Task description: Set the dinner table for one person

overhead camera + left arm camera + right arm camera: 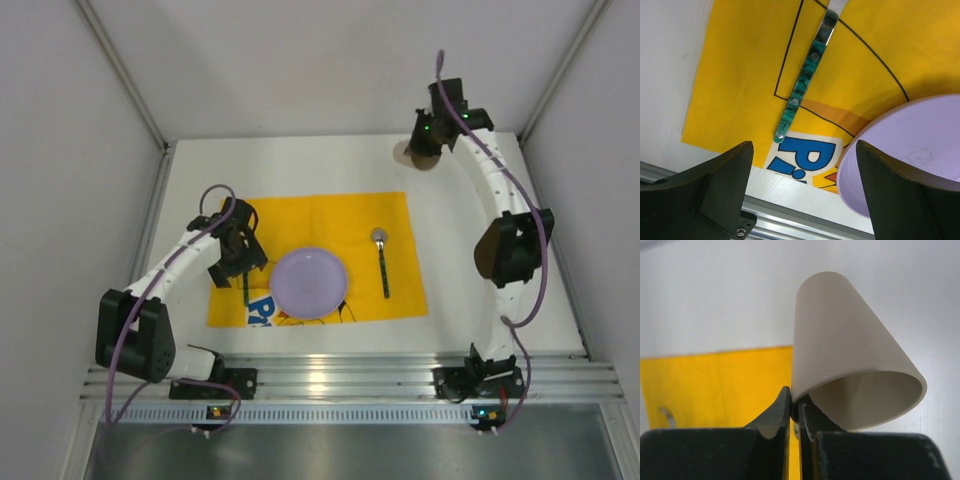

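A lilac plate (310,283) sits on the yellow placemat (320,215) on the white dinner table (470,290). A spoon (383,260) with a green handle lies right of the plate. A green-handled utensil (802,85) lies on the mat left of the plate (910,155); its head is out of view. My left gripper (238,262) (802,195) is open and empty above that utensil's handle end. My right gripper (425,150) (796,405) is shut on the rim of a beige cup (850,360) (408,153), near the table's far right, past the mat's corner.
A ribbed aluminium rail (350,385) runs along the table's near edge, also in the left wrist view (790,220). Grey walls enclose the table on three sides. The placemat (740,75) carries a printed blue letter and black lines.
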You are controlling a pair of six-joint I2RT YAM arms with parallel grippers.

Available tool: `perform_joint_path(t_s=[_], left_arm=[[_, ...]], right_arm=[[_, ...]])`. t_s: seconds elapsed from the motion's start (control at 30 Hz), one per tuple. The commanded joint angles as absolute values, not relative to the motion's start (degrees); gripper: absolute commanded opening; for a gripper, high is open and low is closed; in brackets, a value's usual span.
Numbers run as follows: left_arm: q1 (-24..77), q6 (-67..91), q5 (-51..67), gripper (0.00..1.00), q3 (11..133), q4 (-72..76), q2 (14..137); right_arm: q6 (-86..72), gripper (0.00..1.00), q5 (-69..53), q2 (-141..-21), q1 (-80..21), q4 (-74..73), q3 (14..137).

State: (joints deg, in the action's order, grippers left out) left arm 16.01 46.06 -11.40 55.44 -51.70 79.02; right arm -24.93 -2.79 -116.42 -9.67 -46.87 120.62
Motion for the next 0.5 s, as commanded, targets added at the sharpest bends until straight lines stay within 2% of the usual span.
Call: perform_joint_path(t_s=[0.0,0.23,0.47], left_arm=[[16.1,43.9,-11.5,0.89,58.6,-47.3,79.1],[16.1,41.4,-11.3,0.89,58.6,-44.4,79.8],[15.9,39.8,-11.0,0.89,58.7,-42.0,81.5]], right_arm=[[-17.4,0.00,-5.0,-122.2,-13.0,-67.5,122.9],[-14.2,0.00,-3.0,-123.7,-19.7,-72.8,118.3],[-15.4,0.00,-0.4,-128.3,-24.4,-77.5,129.4]])
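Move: The right hand holds the cup by its rim, high over the table. The mat's far right corner lies some 23 cm below, about 6 cm nearer the base and 1 cm to its left. The spoon's middle is roughly 24 cm back and 7 cm left of the hand, the plate about 29 cm back and 23 cm left, both at table height. From the left hand, that corner is about 21 cm ahead, 37 cm right and 8 cm down. Keeping its shut pinch on the cup's rim wall, the right hand swoops back and down about 10 cm each way and some 7 cm left, over the mat's far right part just beyond the spoon's head; most of the drop comes early, then it slows and creeps on left and back. Meanwhile its wrist tips the fingers some 25 degrees further down and turns about 20 degrees counter-clockwise, while the open left hand eases some 3 cm forward above the fork, touching nothing. ##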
